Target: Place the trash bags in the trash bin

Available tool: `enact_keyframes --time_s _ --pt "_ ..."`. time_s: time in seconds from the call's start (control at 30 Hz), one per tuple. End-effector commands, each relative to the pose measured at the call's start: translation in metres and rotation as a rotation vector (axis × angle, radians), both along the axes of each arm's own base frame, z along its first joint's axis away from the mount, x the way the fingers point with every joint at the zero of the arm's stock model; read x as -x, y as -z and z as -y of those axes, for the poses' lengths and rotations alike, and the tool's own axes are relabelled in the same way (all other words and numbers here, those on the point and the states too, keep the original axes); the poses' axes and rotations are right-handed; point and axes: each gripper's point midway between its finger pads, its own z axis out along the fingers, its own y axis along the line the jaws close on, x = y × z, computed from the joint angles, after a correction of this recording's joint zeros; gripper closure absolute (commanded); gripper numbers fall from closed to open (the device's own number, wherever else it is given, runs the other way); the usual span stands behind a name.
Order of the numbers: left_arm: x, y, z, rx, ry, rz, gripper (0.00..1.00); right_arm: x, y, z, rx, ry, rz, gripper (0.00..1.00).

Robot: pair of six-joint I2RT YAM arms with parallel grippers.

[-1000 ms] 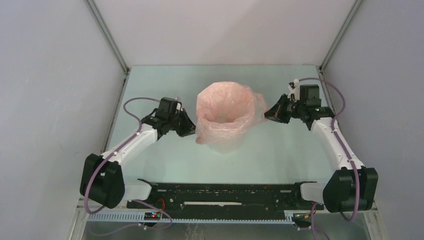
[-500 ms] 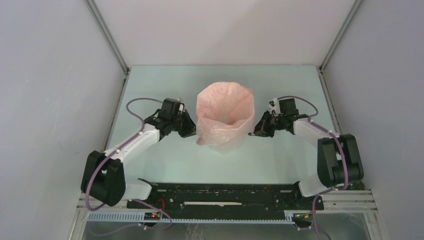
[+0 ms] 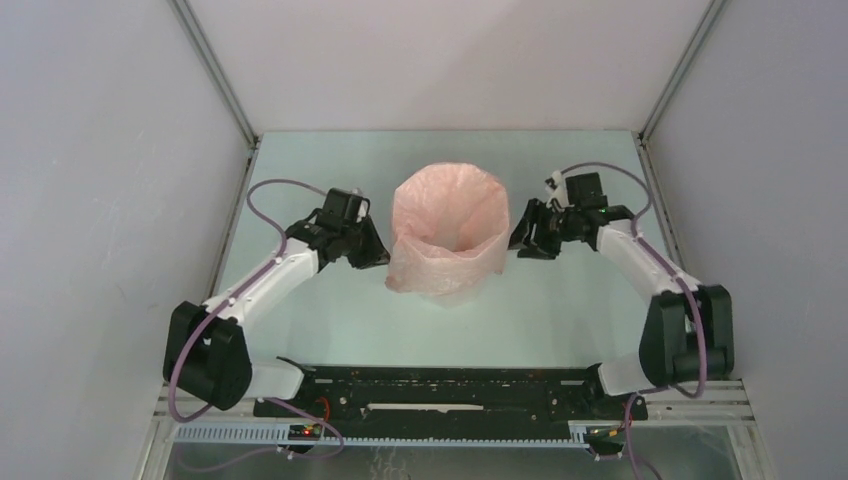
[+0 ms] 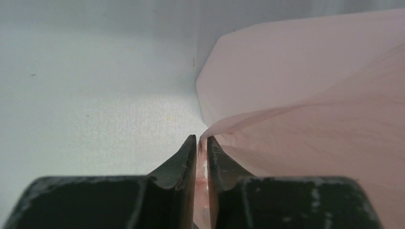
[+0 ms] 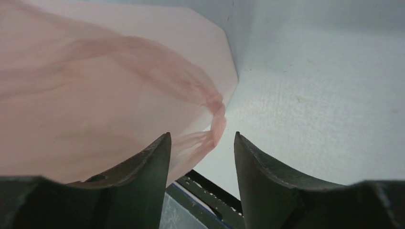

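Observation:
The pale-pink trash bag (image 3: 445, 235) lines the trash bin (image 3: 455, 298) at mid-table, its mouth turned down over the rim, and the bin's faceted walls show bare below the film. My left gripper (image 3: 383, 258) sits at the bin's left side, low on the skirt. In the left wrist view its jaws (image 4: 201, 139) stand a sliver apart with the pink film (image 4: 305, 133) pinched in the slit. My right gripper (image 3: 520, 243) is at the bin's right side, open (image 5: 201, 136). A twisted corner of the bag (image 5: 217, 119) hangs just ahead of its fingertips, untouched.
Grey enclosure walls close the table on the left, back and right. A black rail (image 3: 440, 385) with both arm bases runs along the near edge and shows below the right fingers (image 5: 210, 191). Purple cables loop off both wrists.
The right arm came down at the bin's side and its jaws opened, letting go of the bag. The left gripper shifted slightly, drawing the skirt lower on the left.

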Motion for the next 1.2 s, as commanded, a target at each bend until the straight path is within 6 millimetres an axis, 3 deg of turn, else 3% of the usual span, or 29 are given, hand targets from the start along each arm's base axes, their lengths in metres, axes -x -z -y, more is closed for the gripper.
enact_keyframes --time_s 0.0,0.1,0.2,0.27,0.37,0.47,0.53,0.57,0.67,0.77,0.9,1.07,1.17 --pt "-0.004 -0.038 -0.03 -0.155 -0.019 0.127 0.74 0.016 -0.043 0.035 0.14 0.049 0.075 0.36" --pt "0.007 -0.05 -0.039 -0.162 -0.037 0.154 0.55 0.02 -0.085 0.052 0.19 0.11 0.16 0.27" --pt "0.015 -0.058 -0.052 -0.189 -0.066 0.193 0.43 0.015 -0.14 0.067 0.277 0.127 0.333 0.21" --pt "0.024 -0.056 -0.064 -0.24 -0.066 0.196 0.36 0.01 -0.173 0.063 0.304 0.082 0.449 0.18" --pt "0.039 -0.061 -0.078 -0.273 -0.073 0.208 0.28 0.006 -0.211 0.034 0.315 -0.026 0.579 0.16" --pt "0.048 -0.078 -0.074 -0.209 -0.072 0.256 0.2 0.008 -0.234 -0.016 0.3 -0.165 0.63 0.13" --pt "0.054 -0.084 -0.061 -0.114 -0.064 0.261 0.16 0.009 -0.238 -0.047 0.328 -0.255 0.641 0.11" --pt "0.056 -0.087 -0.045 -0.022 -0.035 0.251 0.15 0.005 -0.234 -0.064 0.355 -0.299 0.641 0.09" --pt "0.056 -0.083 -0.02 0.111 -0.023 0.232 0.12 0.006 -0.212 -0.097 0.444 -0.406 0.598 0.06" --pt "0.054 -0.078 -0.012 0.123 -0.014 0.219 0.11 0.001 -0.185 -0.121 0.521 -0.466 0.59 0.0" --pt "0.053 -0.076 -0.004 0.11 0.027 0.208 0.11 -0.026 -0.155 -0.119 0.598 -0.398 0.536 0.0" --pt "0.054 -0.074 0.01 0.111 0.062 0.199 0.1 -0.064 -0.142 -0.103 0.678 -0.212 0.54 0.0" --pt "0.055 -0.072 0.015 0.108 0.075 0.195 0.09 -0.071 -0.138 -0.105 0.678 -0.156 0.522 0.0"
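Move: The left fingers, barely parted, still have the trash bag's left edge between them; the bag's open mouth is centred about 11 cm to this hand's right and 7 cm ahead, near its height, with the trash bin's middle some 9 cm lower. From the half-open right hand, already clear of the bag, the mouth is about 11 cm left and 6 cm ahead, near hand height; the bin's middle is again about 9 cm below that. Right hand arcs up about 26 cm, left and down over the bag's mouth, opening; left releases, lifting back. ##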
